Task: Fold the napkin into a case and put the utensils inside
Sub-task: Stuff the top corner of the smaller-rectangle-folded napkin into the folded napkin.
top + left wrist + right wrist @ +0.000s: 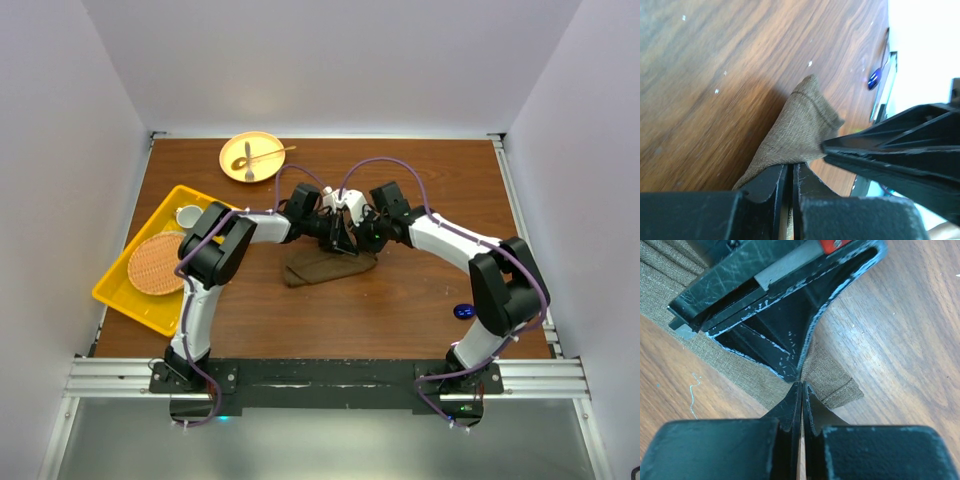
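Note:
The olive-brown napkin (330,267) lies bunched in a folded strip at mid-table. My left gripper (337,240) is shut on a raised edge of the napkin (800,125), with cloth running into the jaws of the left gripper (790,167). My right gripper (353,238) faces it, tip to tip. In the right wrist view the right gripper (801,385) is shut, its tips touching the napkin (832,375); no cloth shows between them. Of the utensils, a glossy blue spoon (464,311) lies by the right arm, and a fork (249,155) rests on the plate.
A round yellow plate (228,160) sits at the back left, with a wooden-handled piece (272,154) on it. A yellow tray (130,300) at the left edge holds a woven tan mat (157,263) and a white cup (188,215). White walls enclose the table.

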Robot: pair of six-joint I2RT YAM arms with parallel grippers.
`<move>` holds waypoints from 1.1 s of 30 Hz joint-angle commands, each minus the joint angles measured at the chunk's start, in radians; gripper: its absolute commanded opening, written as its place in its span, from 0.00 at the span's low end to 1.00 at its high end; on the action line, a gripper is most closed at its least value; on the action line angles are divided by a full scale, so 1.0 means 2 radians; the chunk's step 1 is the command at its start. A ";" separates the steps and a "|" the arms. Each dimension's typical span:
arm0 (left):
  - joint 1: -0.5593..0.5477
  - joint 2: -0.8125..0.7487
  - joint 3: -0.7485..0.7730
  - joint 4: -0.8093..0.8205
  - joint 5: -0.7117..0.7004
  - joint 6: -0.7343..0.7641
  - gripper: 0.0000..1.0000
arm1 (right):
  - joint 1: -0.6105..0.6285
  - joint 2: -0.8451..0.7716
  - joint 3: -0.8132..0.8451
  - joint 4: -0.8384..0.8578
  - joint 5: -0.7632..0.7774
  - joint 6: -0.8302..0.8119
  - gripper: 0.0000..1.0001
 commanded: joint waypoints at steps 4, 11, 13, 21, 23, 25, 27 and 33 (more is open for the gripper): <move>0.010 0.003 0.003 0.074 0.003 -0.037 0.00 | 0.000 0.016 0.003 0.013 0.004 -0.004 0.00; 0.018 0.006 0.003 0.070 0.018 -0.027 0.10 | -0.005 0.057 0.009 0.022 0.038 -0.010 0.00; 0.020 -0.008 -0.004 0.066 0.025 -0.019 0.17 | -0.006 0.068 0.012 0.023 0.042 -0.011 0.00; 0.038 -0.051 -0.026 -0.006 0.029 0.035 0.36 | -0.013 0.080 0.014 0.027 0.048 -0.024 0.00; 0.044 -0.058 -0.028 -0.040 0.029 0.064 0.36 | -0.015 0.080 0.014 0.026 0.047 -0.025 0.00; 0.046 -0.064 -0.025 -0.078 0.026 0.088 0.36 | -0.016 0.079 0.014 0.024 0.046 -0.025 0.00; 0.045 -0.064 -0.025 -0.099 0.026 0.111 0.37 | -0.016 0.076 0.015 0.023 0.044 -0.024 0.00; 0.035 -0.054 -0.018 -0.090 0.029 0.105 0.38 | -0.016 0.071 0.027 0.016 0.026 -0.016 0.00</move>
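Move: Near the right end of the folded napkin, the tucked spot by the pocket mouth lies roughly 2 cm ahead, 1 cm right and 4 cm below the closed right fingertips. It lies about 1 cm ahead, 2 cm right and 1 cm below the left hand, whose fingers are still shut on cloth there. From the right hand, the napkin's right corner is about 2 cm ahead, 4 cm right; its middle some 2 cm back, 7 cm left, both 4 cm lower. Pressing down into the tucked spot, the closed right fingertips sink about 3.5 cm, easing forward some 2 cm, then hold there. The left hand, still pinching, first pushes a little over 1 cm forward and dips slightly, then opens its fingers to about a third, lets go of the cloth and draws back leftward about 4.5 cm along the napkin, rising slightly as it leaves. ##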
